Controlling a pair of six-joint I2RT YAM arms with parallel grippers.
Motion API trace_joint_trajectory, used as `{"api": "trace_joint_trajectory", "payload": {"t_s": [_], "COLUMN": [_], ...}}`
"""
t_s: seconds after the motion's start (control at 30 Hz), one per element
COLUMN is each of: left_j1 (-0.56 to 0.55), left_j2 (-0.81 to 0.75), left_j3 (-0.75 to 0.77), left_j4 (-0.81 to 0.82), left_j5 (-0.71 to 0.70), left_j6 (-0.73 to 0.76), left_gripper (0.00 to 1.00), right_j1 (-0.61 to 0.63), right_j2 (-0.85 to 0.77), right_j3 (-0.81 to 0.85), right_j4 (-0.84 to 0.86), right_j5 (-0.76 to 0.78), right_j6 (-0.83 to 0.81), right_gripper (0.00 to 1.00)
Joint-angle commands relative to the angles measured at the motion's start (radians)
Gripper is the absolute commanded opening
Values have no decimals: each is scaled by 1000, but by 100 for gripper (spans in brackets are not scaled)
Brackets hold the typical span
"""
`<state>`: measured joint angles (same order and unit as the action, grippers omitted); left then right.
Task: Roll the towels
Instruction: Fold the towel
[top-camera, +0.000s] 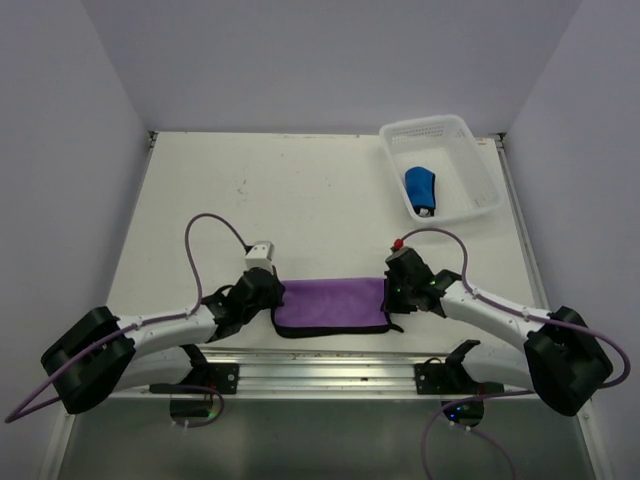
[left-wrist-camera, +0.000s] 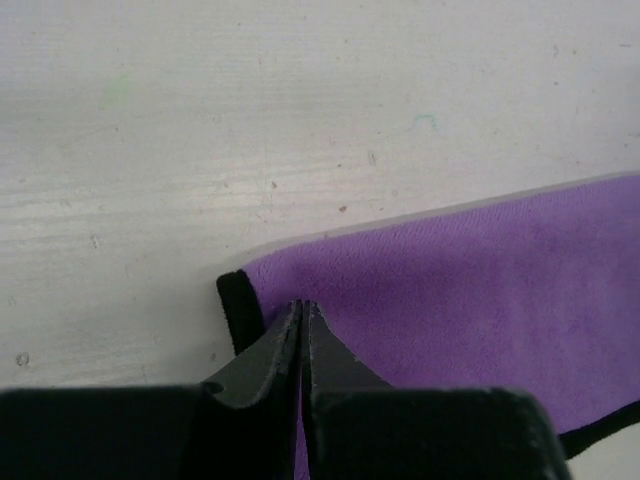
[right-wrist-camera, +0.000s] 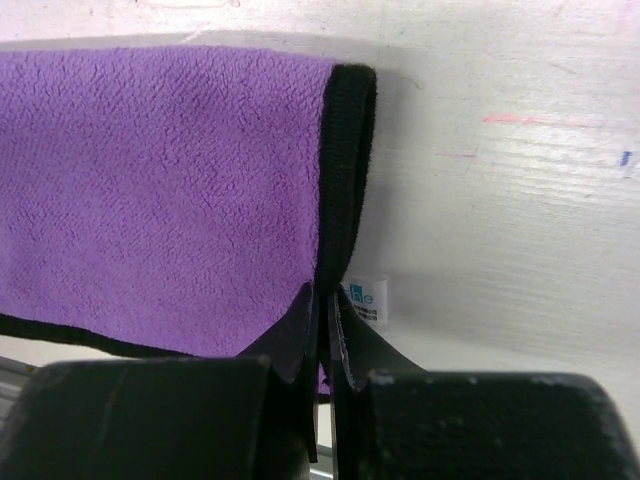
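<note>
The purple towel (top-camera: 330, 305) lies flat as a long folded strip near the table's front edge, between both arms. At its left end my left gripper (top-camera: 272, 295) is shut, pinching the cloth just inside the dark hem; in the left wrist view the gripper (left-wrist-camera: 302, 305) shows purple towel (left-wrist-camera: 450, 270) in the thin gap between the jaws. My right gripper (top-camera: 393, 293) is shut on the right end, and in the right wrist view the gripper (right-wrist-camera: 322, 290) clamps the black hem (right-wrist-camera: 345, 150) of the towel (right-wrist-camera: 160, 170). The blue towel (top-camera: 421, 190) lies rolled in the basket.
A white perforated basket (top-camera: 425, 125) stands at the back right of the table. A small white label (right-wrist-camera: 368, 300) sticks out from the towel's right end. The metal rail (top-camera: 320, 372) runs along the near edge just in front of the towel.
</note>
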<state>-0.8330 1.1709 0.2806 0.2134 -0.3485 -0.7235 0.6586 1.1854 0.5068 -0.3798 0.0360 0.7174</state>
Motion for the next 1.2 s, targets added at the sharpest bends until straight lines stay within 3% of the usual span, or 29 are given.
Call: {"api": "trace_joint_trajectory", "payload": {"t_s": [0.0,0.2,0.53,0.7,1.17], "left_j1": [-5,-5,-6,-6,-3], "left_j2": [-77,-178,-226,-246,-281], "left_j3": [90,183,210,213,184], "left_j4": [-91,-207,-250,-256,-259], "left_j5": [-10,-8,36,34,32], "left_j6": [-10,-8,-13,-1,12], "left_gripper": [7,26,30,31,35], "right_j1": [-17,-33,-33,-24,197], "right_j2": [-38,-110,-95,-18,259], "right_j3": [67,166,360,449,616], "right_j4": [-99,-293,-534,-515,-384], "right_j5": [56,152,294,233,171], "right_j6": [-55,-110,-182,-220,-138], "right_gripper": [0,0,0,0,0]}}
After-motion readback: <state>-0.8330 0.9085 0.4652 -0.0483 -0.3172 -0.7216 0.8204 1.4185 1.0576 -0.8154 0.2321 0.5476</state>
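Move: The right hand already pinches the purple towel's right edge near its middle. The towel's left edge, where this end is to be folded, lies about 27 cm to that hand's left, level with it and at table height; the white tag shows some 2 cm to its right. The left hand's shut fingertips rest just inside that left edge, which is about 2 cm to this hand's left and 1 cm nearer the base. Still pinching, the right hand rises 10 cm forward-right, then swings left; the left lifts off 10 cm, opening. ##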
